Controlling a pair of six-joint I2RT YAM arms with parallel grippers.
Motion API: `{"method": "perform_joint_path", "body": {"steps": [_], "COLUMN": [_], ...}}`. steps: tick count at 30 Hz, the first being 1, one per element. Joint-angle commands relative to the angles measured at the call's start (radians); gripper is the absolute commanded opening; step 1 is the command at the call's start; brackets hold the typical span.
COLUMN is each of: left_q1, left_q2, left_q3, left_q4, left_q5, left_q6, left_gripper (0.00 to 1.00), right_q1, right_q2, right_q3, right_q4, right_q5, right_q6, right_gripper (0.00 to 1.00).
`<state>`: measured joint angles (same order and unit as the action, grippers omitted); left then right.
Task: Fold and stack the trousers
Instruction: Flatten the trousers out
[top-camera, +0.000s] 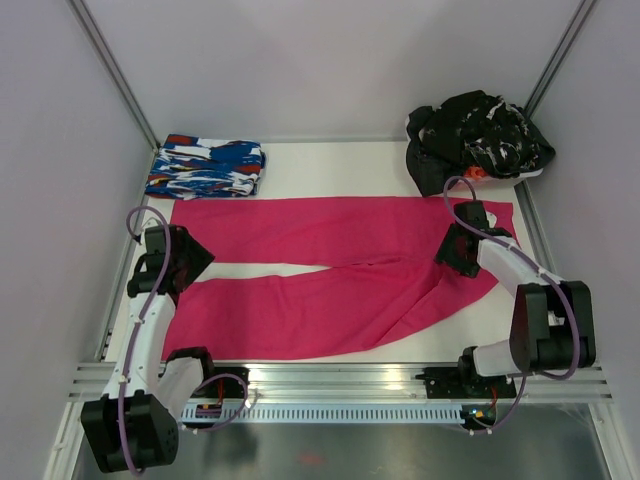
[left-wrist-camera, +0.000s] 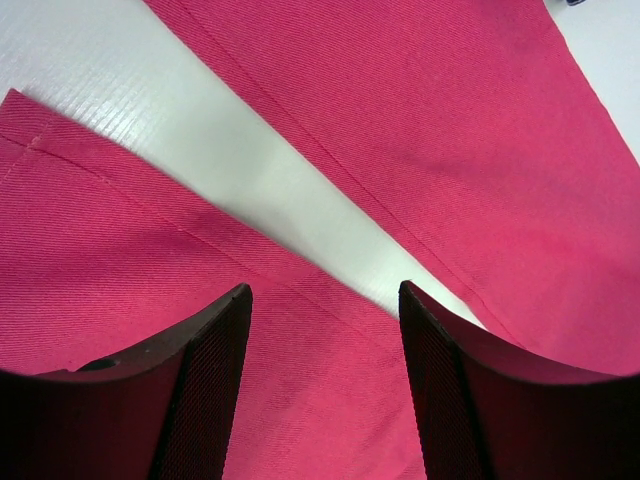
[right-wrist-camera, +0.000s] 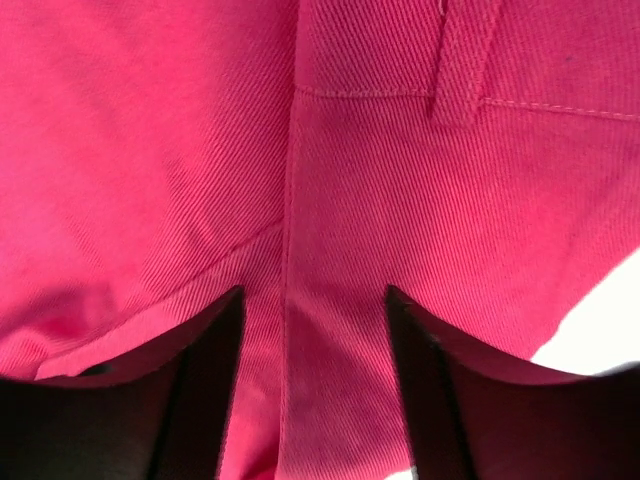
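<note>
The magenta-pink trousers (top-camera: 330, 270) lie spread flat across the table, waist at the right, the two legs running left with a narrow white gap between them. My left gripper (top-camera: 185, 262) is open over the leg ends at the left; in the left wrist view its fingers (left-wrist-camera: 215, 380) straddle the near leg's cloth (left-wrist-camera: 120, 260). My right gripper (top-camera: 455, 250) is open over the waist; in the right wrist view it sits above the centre seam (right-wrist-camera: 290, 300) below a belt loop (right-wrist-camera: 455, 70). Neither holds cloth.
A folded blue, white and red patterned garment (top-camera: 205, 167) lies at the back left. A heap of black clothes with white flecks (top-camera: 475, 140) sits at the back right. Metal frame posts rise at both back corners, and a rail runs along the near edge (top-camera: 340, 378).
</note>
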<state>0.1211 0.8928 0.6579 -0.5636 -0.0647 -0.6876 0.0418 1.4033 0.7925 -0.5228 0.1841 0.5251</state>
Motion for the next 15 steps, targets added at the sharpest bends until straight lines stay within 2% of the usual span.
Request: {"method": "perform_joint_path", "body": {"steps": [1, 3, 4, 6, 9, 10, 12, 15], "left_q1": [-0.001, -0.001, -0.001, 0.0, -0.001, -0.001, -0.001, -0.001], "left_q2": [0.006, 0.008, 0.008, 0.006, 0.003, 0.001, 0.009, 0.023], "left_q3": [0.003, 0.006, 0.006, 0.008, 0.003, 0.003, 0.0, 0.003], "left_q4": [0.051, 0.05, 0.05, 0.047, 0.047, 0.05, 0.057, 0.068], "left_q5": [0.026, 0.023, 0.02, 0.019, 0.02, 0.02, 0.031, 0.043], "left_q6": [0.013, 0.016, 0.016, 0.019, 0.019, 0.017, 0.017, 0.016], "left_gripper": [0.67, 0.67, 0.67, 0.67, 0.67, 0.67, 0.67, 0.67], "right_q1": [0.003, 0.001, 0.003, 0.003, 0.003, 0.001, 0.001, 0.001], "right_q2": [0.049, 0.062, 0.06, 0.048, 0.005, -0.009, -0.049, -0.118], "right_q3": [0.031, 0.03, 0.028, 0.025, 0.019, 0.014, 0.008, -0.001], "right_q4": [0.047, 0.049, 0.046, 0.03, 0.009, 0.004, -0.011, -0.052], "right_q5": [0.04, 0.054, 0.063, 0.09, 0.107, 0.11, 0.117, 0.149], "right_q6": [-0.005, -0.005, -0.004, 0.0, 0.007, 0.012, 0.022, 0.064], "right_gripper": [0.62, 0.56, 0.48, 0.39, 0.12, 0.07, 0.0, 0.0]}}
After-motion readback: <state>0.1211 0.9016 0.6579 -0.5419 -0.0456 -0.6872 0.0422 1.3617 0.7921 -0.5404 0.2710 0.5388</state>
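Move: The front seam of the trousers' pink upper layer lies almost directly under the right fingers, 1 cm or so to their left and about 2 cm below. The belt loop on the waistband is roughly 5 cm to the right and 2 cm ahead. The crotch, where the legs part, is some 13 cm left and level with the hand; the black bundle is about 30 cm ahead, 6 cm right. From the left hand, the seam is around 59 cm right, level fore and aft, 10 cm lower. The right fingertips pinch the seam ridge of the trousers, going from well open to fully shut while the hand dips about 1.5 cm onto the cloth. It then turns upward, rising some 2.5 cm from its lowest point and easing about 1.5 cm to the right from where it began, towards the waistband side, with the cloth between its tips. ##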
